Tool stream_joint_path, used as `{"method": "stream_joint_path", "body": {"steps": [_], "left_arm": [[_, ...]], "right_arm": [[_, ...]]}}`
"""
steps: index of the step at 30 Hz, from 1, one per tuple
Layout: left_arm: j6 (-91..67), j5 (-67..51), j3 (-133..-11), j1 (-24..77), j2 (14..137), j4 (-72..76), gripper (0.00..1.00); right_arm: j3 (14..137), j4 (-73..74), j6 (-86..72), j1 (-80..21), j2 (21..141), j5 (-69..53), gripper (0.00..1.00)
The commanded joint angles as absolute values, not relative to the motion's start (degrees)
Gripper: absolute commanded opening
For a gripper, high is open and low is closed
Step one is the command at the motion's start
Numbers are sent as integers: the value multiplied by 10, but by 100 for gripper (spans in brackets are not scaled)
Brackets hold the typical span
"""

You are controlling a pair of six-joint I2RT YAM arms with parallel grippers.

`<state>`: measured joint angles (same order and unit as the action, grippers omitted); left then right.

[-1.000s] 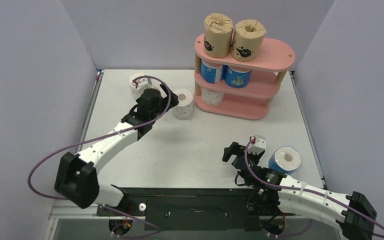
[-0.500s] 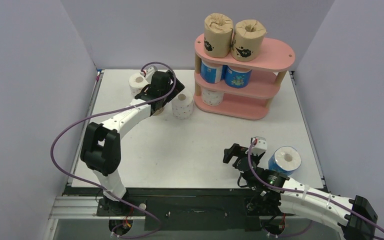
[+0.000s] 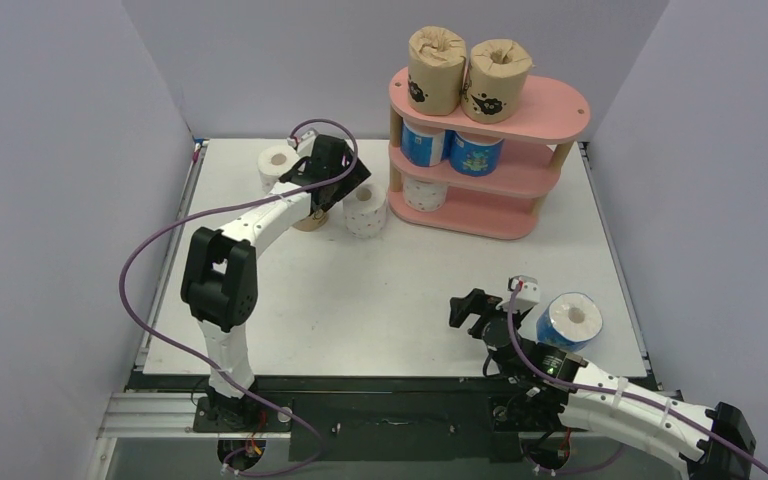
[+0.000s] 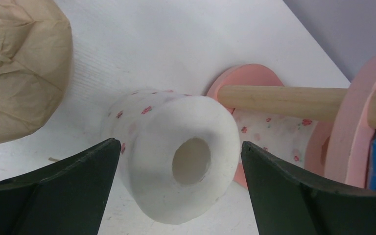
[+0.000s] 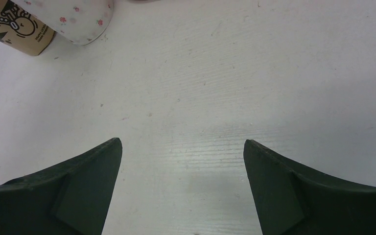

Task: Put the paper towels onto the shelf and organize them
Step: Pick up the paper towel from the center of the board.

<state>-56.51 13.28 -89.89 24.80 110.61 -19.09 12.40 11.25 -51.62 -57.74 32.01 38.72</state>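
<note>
The pink shelf (image 3: 560, 105) stands at the back right. Two brown paper towels (image 3: 437, 65) sit on its top board, two blue ones (image 3: 475, 153) on the middle board, and one white dotted roll (image 3: 425, 192) on the bottom board. On the table are a plain-looking white roll (image 3: 280, 165), a white dotted roll (image 3: 365, 208), a brown roll (image 3: 310, 220) half hidden by my left arm, and a blue roll (image 3: 570, 320). My left gripper (image 4: 180, 143) is open, straddling the dotted roll (image 4: 176, 156) without touching it. My right gripper (image 5: 182, 141) is open over bare table.
A wooden post (image 4: 284, 100) and the bottom board (image 4: 245, 78) of the shelf lie just beyond the dotted roll. The brown roll (image 4: 19, 68) stands close on its left. Grey walls close in the table on three sides.
My left arm has swung away from me and to the right, bringing its open gripper over the dotted roll. The right arm has shifted slightly, still open.
</note>
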Motion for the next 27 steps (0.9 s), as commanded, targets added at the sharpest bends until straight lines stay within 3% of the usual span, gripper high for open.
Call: {"method": "stream_joint_path", "body": {"steps": [1,4,14,27], "left_arm": [[-528,165,-927,253,1090,-237,93],[-506,177,-919,256,1079,-240,92],[-458,198,-938,276,1100,-259,72],[-453,197,-952,279,1141,-263,66]], "right_arm": [[122,96,-505,-576,327,390,90],[122,92,-504,-576,332,389,89],[112,87,-503,-575,318,389,88],[112,84,-501,-575,319,388,87]]}}
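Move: The flowered paper towel at the centre of the board stands with its middle about 10 cm below the left hand, some 2 cm to its right and 1 cm back. The brown-wrapped roll is about 11 cm left and 1 cm ahead of the hand. The white roll lies some 18 cm left and 11 cm ahead, the shelf's flowered roll about 16 cm right and 6 cm ahead. From the right hand, the centre paper towel is roughly 29 cm ahead, 20 cm left and 3 cm below. Bring the left gripper down and back about 2 cm each towards the top of the centre paper towel, swaying a centimetre left and returning. Meanwhile roll the wrist some 15 degrees, its left side rising, and draw the fingers about a quarter narrower, bringing the right finger over the core hole and the left one beside the left rim. Whether they touch can't be made out. ##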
